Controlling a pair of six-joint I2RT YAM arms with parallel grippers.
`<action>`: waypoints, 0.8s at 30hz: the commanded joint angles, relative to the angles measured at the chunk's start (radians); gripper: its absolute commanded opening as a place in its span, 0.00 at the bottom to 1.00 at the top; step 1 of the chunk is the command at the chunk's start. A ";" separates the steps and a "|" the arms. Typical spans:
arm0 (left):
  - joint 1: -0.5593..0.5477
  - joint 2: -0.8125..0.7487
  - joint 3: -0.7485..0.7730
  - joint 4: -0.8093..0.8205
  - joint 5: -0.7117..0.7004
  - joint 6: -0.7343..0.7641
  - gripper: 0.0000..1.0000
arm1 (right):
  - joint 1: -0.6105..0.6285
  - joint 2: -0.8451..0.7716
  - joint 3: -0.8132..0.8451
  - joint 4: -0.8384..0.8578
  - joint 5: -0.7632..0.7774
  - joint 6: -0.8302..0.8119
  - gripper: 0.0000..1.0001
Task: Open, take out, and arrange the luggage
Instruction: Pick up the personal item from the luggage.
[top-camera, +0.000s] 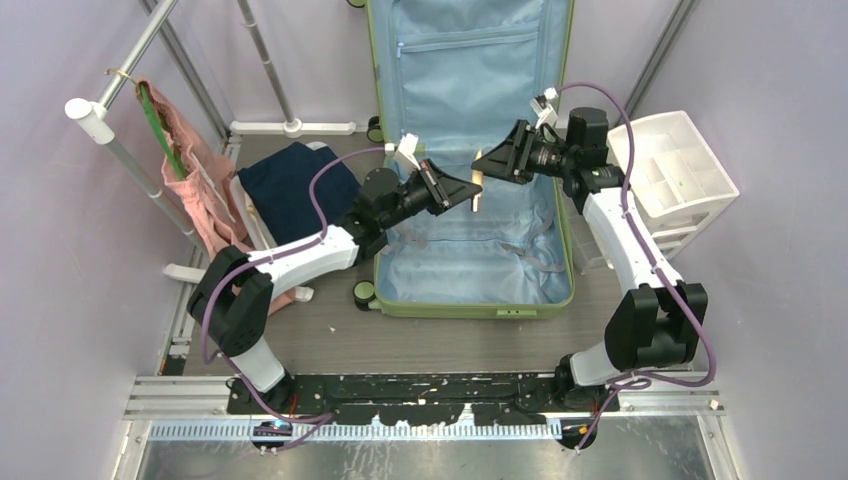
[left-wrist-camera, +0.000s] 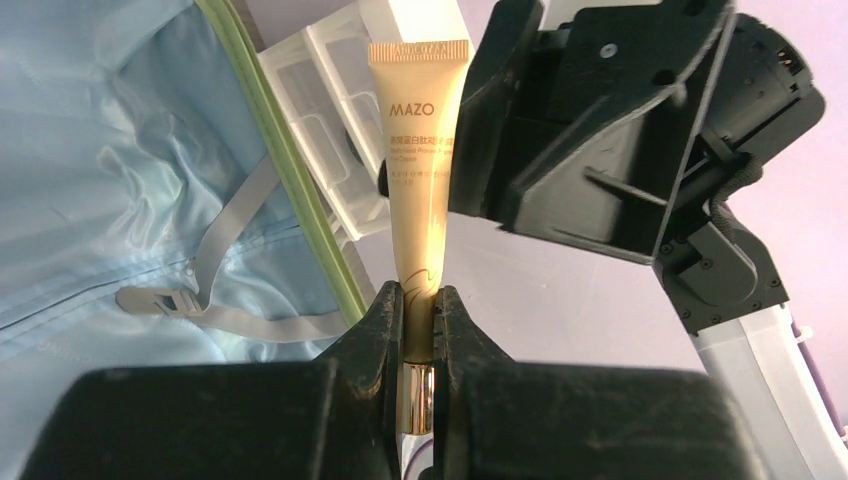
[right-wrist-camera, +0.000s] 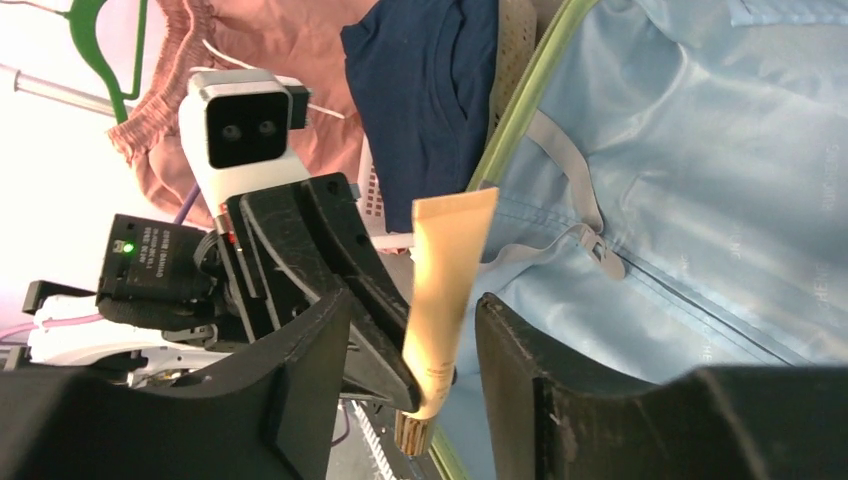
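The luggage (top-camera: 480, 308) lies open on the floor, its pale blue lining (left-wrist-camera: 100, 150) (right-wrist-camera: 720, 200) and grey straps showing. Over its middle, my left gripper (top-camera: 468, 192) (left-wrist-camera: 420, 300) is shut on the capped end of a cream "MAZO" tube (left-wrist-camera: 420, 170) (right-wrist-camera: 445, 290), which sticks out roughly level from the jaws. My right gripper (top-camera: 482, 163) (right-wrist-camera: 412, 302) faces it from the right, open. Its two fingers stand either side of the tube with a gap on each side. The gold cap (right-wrist-camera: 410, 432) pokes out past the left gripper's finger (right-wrist-camera: 350, 260).
A white drawer unit (top-camera: 675, 170) (left-wrist-camera: 330, 130) stands right of the suitcase. Left of it a navy garment (top-camera: 295, 180) (right-wrist-camera: 430, 80) lies on a white basket. A pink garment (top-camera: 195, 175) on a green hanger hangs from the white rack (top-camera: 100, 120).
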 joint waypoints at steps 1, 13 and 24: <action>-0.005 -0.056 0.002 0.087 -0.016 -0.011 0.00 | 0.021 0.009 -0.008 0.047 0.023 0.016 0.52; -0.005 -0.073 -0.008 0.033 -0.011 0.002 0.48 | 0.044 0.025 0.079 -0.049 -0.011 -0.092 0.13; 0.032 -0.284 -0.130 -0.258 -0.007 0.338 0.76 | -0.175 -0.004 0.273 -0.559 0.260 -0.717 0.13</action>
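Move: My left hand already pinches the cream-coloured tube near its cap, the tube's middle about 2 cm ahead of that hand. From my right hand, open around the tube, its middle lies about 2 cm to the left, 1 cm back and 2 cm lower. The suitcase's middle is straight below my left hand, some 28 cm down. The white drawers stand roughly 31 cm to the right of my right hand, 5 cm ahead and 18 cm lower. I ease my right hand about 2 cm down and just over 1 cm left onto the tube and shut its fingers on the body, while my left hand holds still. Then my left fingers open wide and let go, and that hand backs off some 4 cm to the left and back; my right hand carries the tube about 6 cm rightwards, tilting some 15 degrees. ##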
